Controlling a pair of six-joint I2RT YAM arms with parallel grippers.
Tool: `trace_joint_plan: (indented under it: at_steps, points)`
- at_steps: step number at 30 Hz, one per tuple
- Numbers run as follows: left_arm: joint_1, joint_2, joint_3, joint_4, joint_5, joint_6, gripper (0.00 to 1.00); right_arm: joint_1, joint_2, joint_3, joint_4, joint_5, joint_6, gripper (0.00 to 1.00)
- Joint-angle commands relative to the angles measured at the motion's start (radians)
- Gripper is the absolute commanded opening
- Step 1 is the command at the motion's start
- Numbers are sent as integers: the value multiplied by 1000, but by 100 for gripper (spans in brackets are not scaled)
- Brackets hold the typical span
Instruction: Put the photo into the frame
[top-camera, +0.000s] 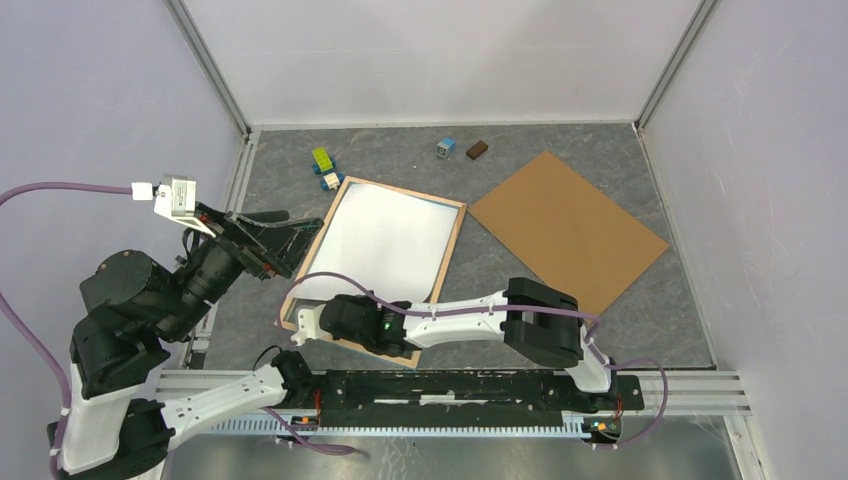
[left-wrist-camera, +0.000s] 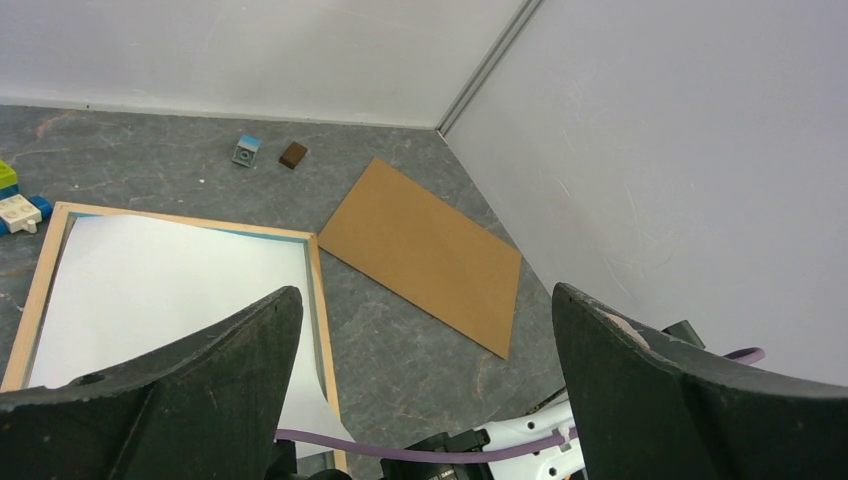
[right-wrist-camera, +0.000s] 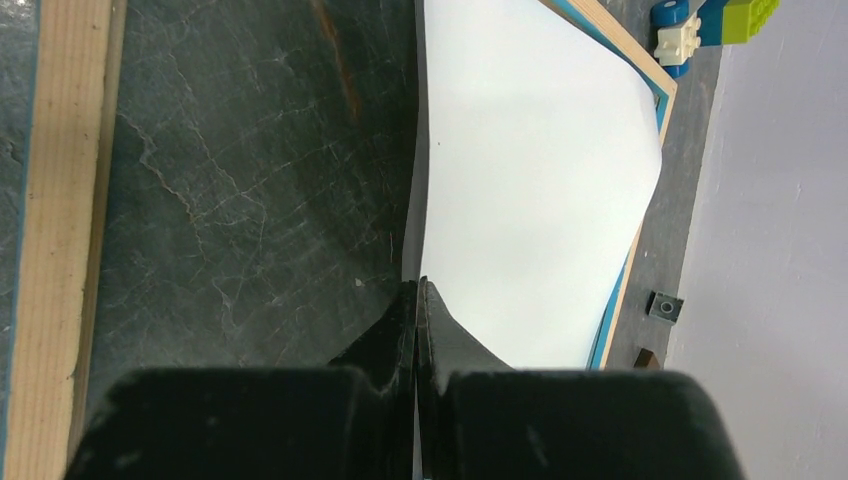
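Observation:
The frame lies flat with its light wood side up. The photo rests in it, plain white back up. My right gripper is at the frame's near end, shut on the photo's near edge. In the right wrist view the gripper pinches the sheet, which is lifted and curves away; bare table shows beside it, inside the wood rail. My left gripper hovers open by the frame's left side. Its view shows nothing between the fingers, with the photo and frame below.
A plain brown backing board lies right of the frame. Green, blue and white toy bricks sit at the frame's far left corner. A small blue brick and a brown one lie near the back wall.

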Motion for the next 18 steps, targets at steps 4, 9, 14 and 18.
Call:
trace_joint_plan:
  at_steps: [4,9,14,18]
  points:
    - [-2,11,3,39,6,31,100,-14,-48,3,22,23,30,18]
    - [-2,2,-12,44,11,24,100,-20,-52,27,-13,18,71,43]
    - [-3,-9,-18,49,9,25,100,-30,-58,55,-55,-8,124,53]
    - [-2,-9,-16,55,16,28,100,-38,-71,63,-64,-56,175,54]
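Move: In the right hand's shut fingers is still the near edge of the white-backed photo, its middle about 12 cm ahead, 2 cm to the right and 7 cm below. The frame's middle is some 6 cm ahead and 1 cm right, its near bar 11 cm back and 5 cm left; the toy blocks stand roughly 30 cm ahead and 10 cm left. From the raised left hand the photo's middle lies about 19 cm ahead, 10 cm right and 46 cm down. Opening its fingers to about half their width, the right hand lets go of the photo's near edge and stays straddling it, one finger above the sheet and one under. At the same time it eases about 1 cm to the right and nearly as far forward over the frame, sinking slightly, while the wrist turns some 5 degrees clockwise. ##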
